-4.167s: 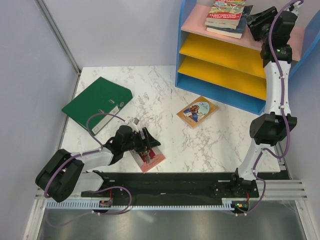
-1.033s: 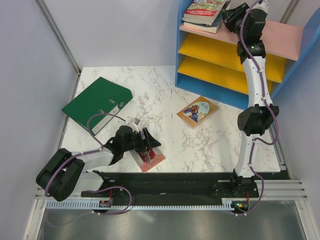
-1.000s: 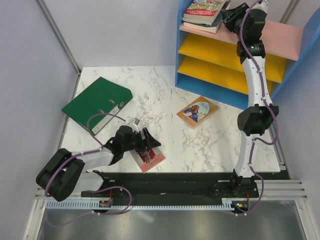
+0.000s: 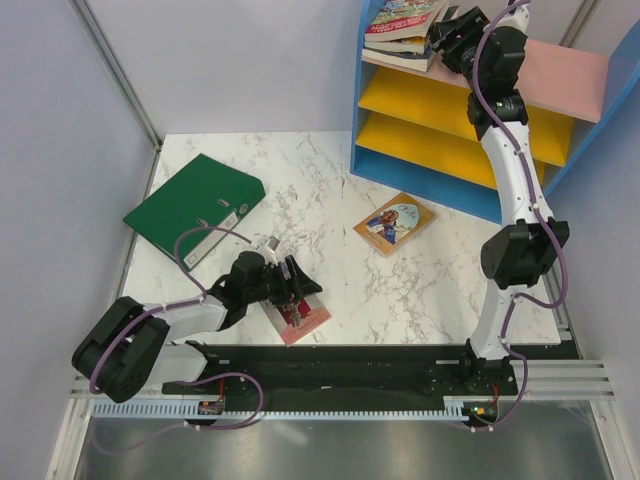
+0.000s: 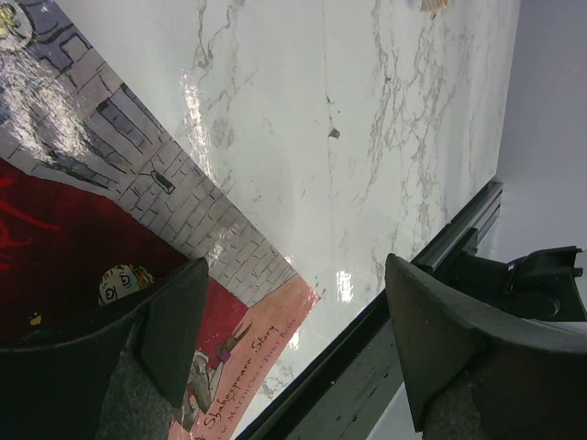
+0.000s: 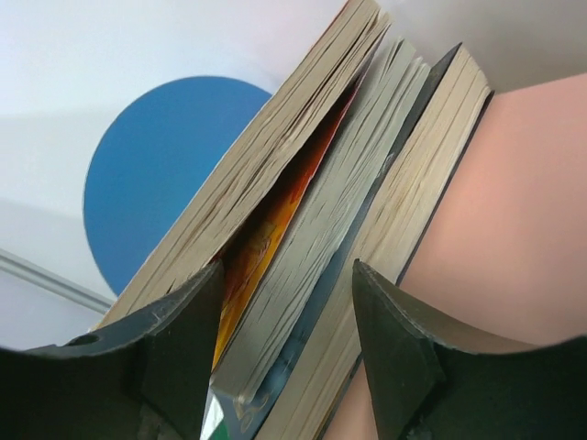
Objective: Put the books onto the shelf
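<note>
Three books (image 4: 403,28) lie stacked at the left end of the shelf's pink top board (image 4: 572,76). My right gripper (image 4: 450,33) is at the stack's right side. In the right wrist view its jaws (image 6: 286,268) stand open astride the stack's page edges (image 6: 330,211), above the pink board (image 6: 523,220). A pink-red book (image 4: 306,318) lies flat near the table's front edge. My left gripper (image 4: 292,284) hovers open over it, one finger above its cover (image 5: 110,220), the other above the bare table beside it. A tan illustrated book (image 4: 393,222) lies in front of the shelf.
A green lever-arch binder (image 4: 195,205) lies at the table's left. The shelf's two yellow boards (image 4: 430,100) sit under the pink one, between blue sides. A black rail (image 5: 431,266) runs along the table's near edge. Grey walls enclose left and back.
My right gripper has shifted left along the pink board toward the stack and its jaws have widened. The stack has tilted slightly. The left arm has not moved.
</note>
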Controlling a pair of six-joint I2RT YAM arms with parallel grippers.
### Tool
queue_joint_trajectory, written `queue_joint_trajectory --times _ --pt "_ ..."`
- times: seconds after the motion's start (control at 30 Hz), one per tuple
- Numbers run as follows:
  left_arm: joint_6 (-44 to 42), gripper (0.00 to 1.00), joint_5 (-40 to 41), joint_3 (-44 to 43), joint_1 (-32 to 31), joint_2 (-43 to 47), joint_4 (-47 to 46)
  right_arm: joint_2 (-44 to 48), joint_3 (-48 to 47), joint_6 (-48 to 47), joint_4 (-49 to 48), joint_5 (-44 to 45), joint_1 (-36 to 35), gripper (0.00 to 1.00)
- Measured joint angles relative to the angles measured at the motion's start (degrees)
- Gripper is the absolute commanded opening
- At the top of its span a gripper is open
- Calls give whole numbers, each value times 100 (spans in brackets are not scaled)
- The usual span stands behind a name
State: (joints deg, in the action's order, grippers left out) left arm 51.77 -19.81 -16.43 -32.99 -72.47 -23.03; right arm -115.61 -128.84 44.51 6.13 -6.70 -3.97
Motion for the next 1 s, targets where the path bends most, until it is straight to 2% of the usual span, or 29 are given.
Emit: queue_joint_trajectory --times 0.17,0.37,0.7,0.83,1.0 --pt "0 84 -4 46 0 17 -66 439 531 -92 -31 -94 -7 81" --pt "0 84 -7 83 0 50 -94 992 1196 -275 -105 -105 37 91" --pt "0 85 -9 107 0 66 -114 1552 1856 -372 -15 -295 221 92" --pt "2 84 -9 107 0 66 -114 1836 2208 -509 28 -376 238 98" --pt "0 85 -9 107 0 66 -107 2717 3351 -968 -92 -472 271 98"
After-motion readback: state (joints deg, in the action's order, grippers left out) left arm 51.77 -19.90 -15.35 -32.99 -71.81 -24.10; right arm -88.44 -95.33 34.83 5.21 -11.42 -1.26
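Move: The right hand is empty up at the top shelf. The orange picture book lies on the table about 24 cm back from it, 11 cm to its left and some 45 cm below. The book stack is close by, roughly 10 cm to the hand's left, 3 cm ahead and about level; the Shakespeare book is some 43 cm back and 36 cm left, down on the table. From the left hand the orange book is about 18 cm ahead, 21 cm right and slightly lower. Backing straight out from the top shelf, the right hand draws away from the book stack by about 11 cm, speeding up at the end as it also begins to sink some 3 cm past the shelf's front edge. The fingers spread from part open to fully open, and the hand rolls about 10 degrees, its left side dropping. ##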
